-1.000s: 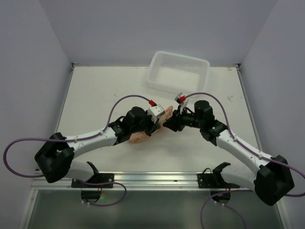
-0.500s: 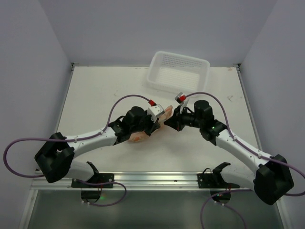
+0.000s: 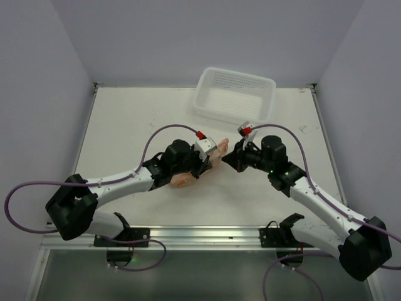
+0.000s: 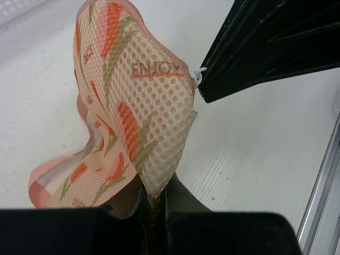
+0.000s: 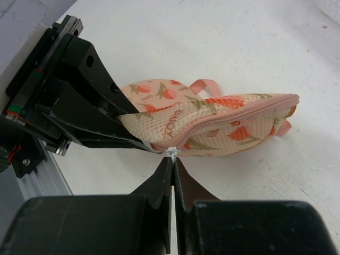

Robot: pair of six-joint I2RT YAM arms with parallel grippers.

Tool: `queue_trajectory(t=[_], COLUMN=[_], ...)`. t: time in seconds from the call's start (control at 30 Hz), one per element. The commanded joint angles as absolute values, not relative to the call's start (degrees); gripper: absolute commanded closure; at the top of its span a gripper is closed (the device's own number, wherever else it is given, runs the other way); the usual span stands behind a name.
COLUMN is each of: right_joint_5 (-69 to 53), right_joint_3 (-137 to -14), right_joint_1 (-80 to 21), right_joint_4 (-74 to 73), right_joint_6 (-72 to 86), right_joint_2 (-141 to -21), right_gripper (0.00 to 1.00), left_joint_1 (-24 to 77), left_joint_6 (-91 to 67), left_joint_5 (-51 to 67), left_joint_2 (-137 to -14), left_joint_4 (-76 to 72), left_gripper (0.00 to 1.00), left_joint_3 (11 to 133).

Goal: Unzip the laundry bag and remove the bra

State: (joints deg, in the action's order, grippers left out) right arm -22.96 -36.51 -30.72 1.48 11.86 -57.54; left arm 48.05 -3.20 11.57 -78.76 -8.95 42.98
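The laundry bag (image 3: 216, 152), peach mesh with red-orange prints, is held between both arms at mid-table. My left gripper (image 4: 153, 197) is shut on the bag's lower mesh edge (image 4: 154, 175). My right gripper (image 5: 173, 161) is shut on the white zipper pull (image 5: 171, 152) at the left end of the pink zipper (image 5: 234, 118), which is closed along its whole visible length. In the left wrist view the right gripper's fingers (image 4: 255, 58) touch the pull (image 4: 195, 75). The bra is not clearly in view; a pink loop (image 5: 204, 85) shows behind the bag.
A white plastic lattice basket (image 3: 233, 95) stands at the back of the table, behind the grippers. A metal rail (image 3: 207, 235) runs along the table's near edge. White walls close in left and right.
The right arm has moved to the right and a little back, drawing its gripper away from the left one. The left arm has stayed in place, holding the bag.
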Motion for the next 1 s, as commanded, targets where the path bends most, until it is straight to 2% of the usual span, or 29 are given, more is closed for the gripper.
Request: queue_trajectory(t=[0.0, 0.27, 0.3, 0.33, 0.37, 0.4, 0.47, 0.53, 0.63, 0.83, 0.97], right_joint_5=[-18.2, -12.2, -12.7, -13.8, -16.6, -18.6, -21.4, -23.3, -21.1, -14.2, -12.1], right_joint_3=[-36.9, -36.5, -36.6, -36.3, -36.1, -36.0, -35.3, -33.7, -31.5, -25.3, -22.9], right_joint_1=[-29.5, -28.5, -28.5, -28.5, -28.5, -28.7, -29.0, -30.6, -34.0, -42.7, -43.5], right_joint_4=[1.8, 1.1, 1.2, 1.5, 2.6, 2.8, 3.9, 5.3, 5.6, 12.0, 15.0], right_joint_6=[10.5, 11.8, 12.2, 12.7, 13.2, 14.9, 17.2, 20.2, 23.7, 31.8, 34.0], right_joint_2=[-56.2, -56.0, -56.0, -56.1, -56.3, -56.8, -57.4, -57.0, -55.8, -56.1, -57.4], right_gripper=[1.00, 1.00, 1.00, 1.00, 1.00, 1.00, 1.00, 1.00, 1.00, 1.00, 1.00], left_joint_1=[47.8, 47.8, 47.9, 47.9, 47.8, 47.9, 47.9, 48.1, 48.7, 52.0, 54.0], left_joint_6=[-1.7, -1.6, -1.8, -2.9, -3.2, -3.3, -3.4, -3.8, -3.7, -2.6, -2.6], left_joint_5=[12.7, 11.9, 11.4, 11.0, 11.1, 11.8, 14.8, 15.4, 13.7, 12.7, 10.5], left_joint_2=[-78.7, -78.4, -78.2, -78.1, -78.0, -77.7, -77.3, -76.2, -74.3, -74.1, -75.5], left_joint_4=[-9.1, -9.7, -9.9, -10.3, -10.6, -11.0, -12.1, -12.4, -12.4, -8.1, -5.5], left_gripper=[1.00, 1.00, 0.98, 0.90, 0.60, 0.39, 0.29, 0.24, 0.23, 0.23, 0.27], left_joint_3=[44.3, 43.9, 43.8, 43.8, 43.8, 43.7, 43.6, 43.8, 43.4, 43.3, 41.8])
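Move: Between the shut right fingers sits the white zipper pull; the middle of the laundry bag lies about 8 cm to that hand's left, 1 cm back and some 4 cm lower, and the white basket roughly 27 cm ahead, 4 cm right and 6 cm below. From the left hand, which still grips a fold of the bag, the pull is about 4 cm right, 2 cm ahead and 2 cm higher, the bag's middle some 4 cm left, 1 cm ahead and 4 cm lower. Keeping its pinch on the zipper pull, the right hand eases about 2 cm forward and right, then swings back and down some 10 cm and a little left, fingers tipping down about 15 degrees. Meanwhile the left fingers spring open and let go of the fold; that hand lifts nearly 3 cm, then draws back over the bag, slightly right. ##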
